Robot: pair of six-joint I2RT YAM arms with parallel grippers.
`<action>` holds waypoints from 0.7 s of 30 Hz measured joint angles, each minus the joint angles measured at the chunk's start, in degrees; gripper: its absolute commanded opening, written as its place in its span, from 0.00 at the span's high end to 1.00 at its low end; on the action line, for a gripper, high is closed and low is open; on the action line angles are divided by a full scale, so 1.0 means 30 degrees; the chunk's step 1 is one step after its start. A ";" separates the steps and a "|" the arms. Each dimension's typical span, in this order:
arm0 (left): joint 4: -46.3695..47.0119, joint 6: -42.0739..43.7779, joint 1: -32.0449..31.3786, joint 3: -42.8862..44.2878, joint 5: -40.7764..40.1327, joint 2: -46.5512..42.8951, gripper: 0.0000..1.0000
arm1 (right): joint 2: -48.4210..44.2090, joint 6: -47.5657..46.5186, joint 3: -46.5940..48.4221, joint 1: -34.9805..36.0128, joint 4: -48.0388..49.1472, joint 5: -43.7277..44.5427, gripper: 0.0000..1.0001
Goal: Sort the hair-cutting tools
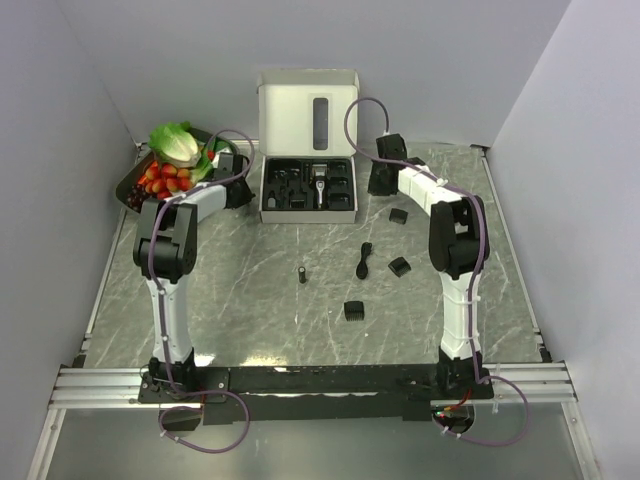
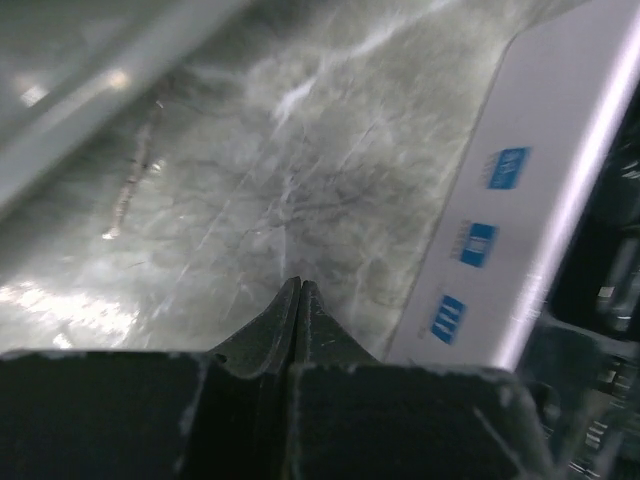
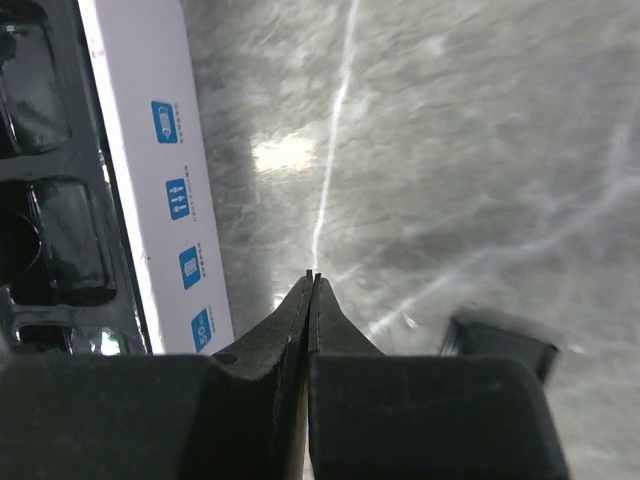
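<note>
The black-and-silver hair clipper (image 1: pixel 319 186) lies in the black insert of the open white box (image 1: pixel 283 215). Loose black attachments sit on the table: a comb guard (image 1: pixel 355 311), two small guards (image 1: pixel 400 266) (image 1: pixel 398 215), a bundled cable (image 1: pixel 365 260) and a short cylinder (image 1: pixel 302 273). My left gripper (image 1: pixel 240 191) (image 2: pixel 300 283) hangs shut and empty just left of the box, whose white side (image 2: pixel 520 200) shows beside it. My right gripper (image 1: pixel 379 182) (image 3: pixel 312 274) is shut and empty just right of the box side (image 3: pixel 165 190), with one guard (image 3: pixel 498 344) close to its right.
The box lid (image 1: pixel 308 108) stands upright at the back. A dark tray of lettuce and fruit (image 1: pixel 165 165) sits at the back left, near the left arm. White walls close in the marble table on the left, back and right.
</note>
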 measured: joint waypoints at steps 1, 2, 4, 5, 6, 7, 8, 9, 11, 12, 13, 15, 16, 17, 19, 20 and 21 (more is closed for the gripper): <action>0.0058 0.0036 0.0095 0.0015 0.0335 0.0255 0.99 | 0.0146 0.0066 0.0000 -0.0036 0.0117 -0.0313 1.00; 0.0313 0.0036 0.0182 0.0015 0.0685 0.0437 0.99 | 0.0270 0.0138 -0.0007 -0.0073 0.0262 -0.0641 1.00; 0.0641 0.0058 0.0342 0.0109 0.1282 0.0488 0.99 | 0.0379 0.0270 -0.0087 -0.0124 0.0605 -0.1290 1.00; 0.0750 0.0058 0.0415 0.0102 0.1574 0.0488 0.99 | 0.0379 0.0328 -0.0153 -0.0146 0.0801 -0.1603 1.00; 0.0874 0.0051 0.0481 0.0058 0.1851 0.0488 0.99 | 0.0372 0.0350 -0.0219 -0.0160 0.0962 -0.1909 1.00; 0.1180 0.0044 0.0561 -0.0080 0.2084 0.0488 0.99 | 0.0372 0.0379 -0.0306 -0.0168 0.1239 -0.2215 1.00; 0.1362 0.0036 0.0612 -0.0219 0.2339 0.0488 0.99 | 0.0379 0.0415 -0.0408 -0.0168 0.1450 -0.2528 1.00; 0.1887 0.0022 0.0663 -0.0641 0.2645 0.0452 0.99 | 0.0379 0.0444 -0.0532 -0.0175 0.1639 -0.2943 1.00; 0.2630 -0.0102 0.0714 -0.1224 0.3082 0.0262 0.99 | 0.0379 0.0495 -0.0663 -0.0175 0.1800 -0.3548 1.00; 0.2907 -0.0146 0.0714 -0.1530 0.3322 0.0131 0.99 | 0.0415 0.0503 -0.0699 -0.0175 0.1880 -0.3854 1.00; 0.3162 -0.0160 0.0714 -0.1872 0.3592 -0.0036 0.99 | 0.0430 0.0539 -0.0729 -0.0175 0.1989 -0.4124 1.00; 0.3730 -0.0240 0.0692 -0.2645 0.4240 -0.0386 0.99 | 0.0466 0.0634 -0.0860 -0.0175 0.2280 -0.4568 1.00; 0.3920 -0.0299 0.0692 -0.2900 0.4539 -0.0517 0.99 | 0.0466 0.0656 -0.0969 -0.0168 0.2404 -0.4721 1.00; 0.4269 -0.0328 0.0685 -0.3271 0.4918 -0.0634 0.99 | 0.0466 0.0707 -0.1144 -0.0160 0.2543 -0.4932 1.00; 0.4838 -0.0452 0.0685 -0.3825 0.5486 -0.0845 0.99 | 0.0466 0.0780 -0.1435 -0.0146 0.2718 -0.5173 1.00; 0.5253 -0.0495 0.0685 -0.4218 0.5792 -0.0976 0.99 | 0.0466 0.0823 -0.1632 -0.0109 0.2820 -0.5268 1.00; 0.5588 -0.0532 0.0685 -0.4626 0.6084 -0.1129 0.99 | 0.0466 0.0845 -0.1756 -0.0095 0.2827 -0.5377 1.00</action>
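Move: The open box with the hair-cutting tools stands between the hands: its middle is about 17 cm to the right of the left hand and 3 cm farther out, with the vegetable bowl some 17 cm left of that hand and 6 cm ahead. From the right hand the box's middle is roughly 17 cm left and 2 cm ahead; a small comb lies about 6 cm right and 6 cm back, and the black brush 19 cm back and 4 cm left. Bring both shut grippers in low towards the box's two sides: slide the left one right about 3 cm and a little back after a tiny reach forward, and the right one left nearly 5 cm, sinking about 2 cm mostly at the end. Tip and turn both wrists 10 to 15 degrees so the fingertips swing inward to the side walls. ##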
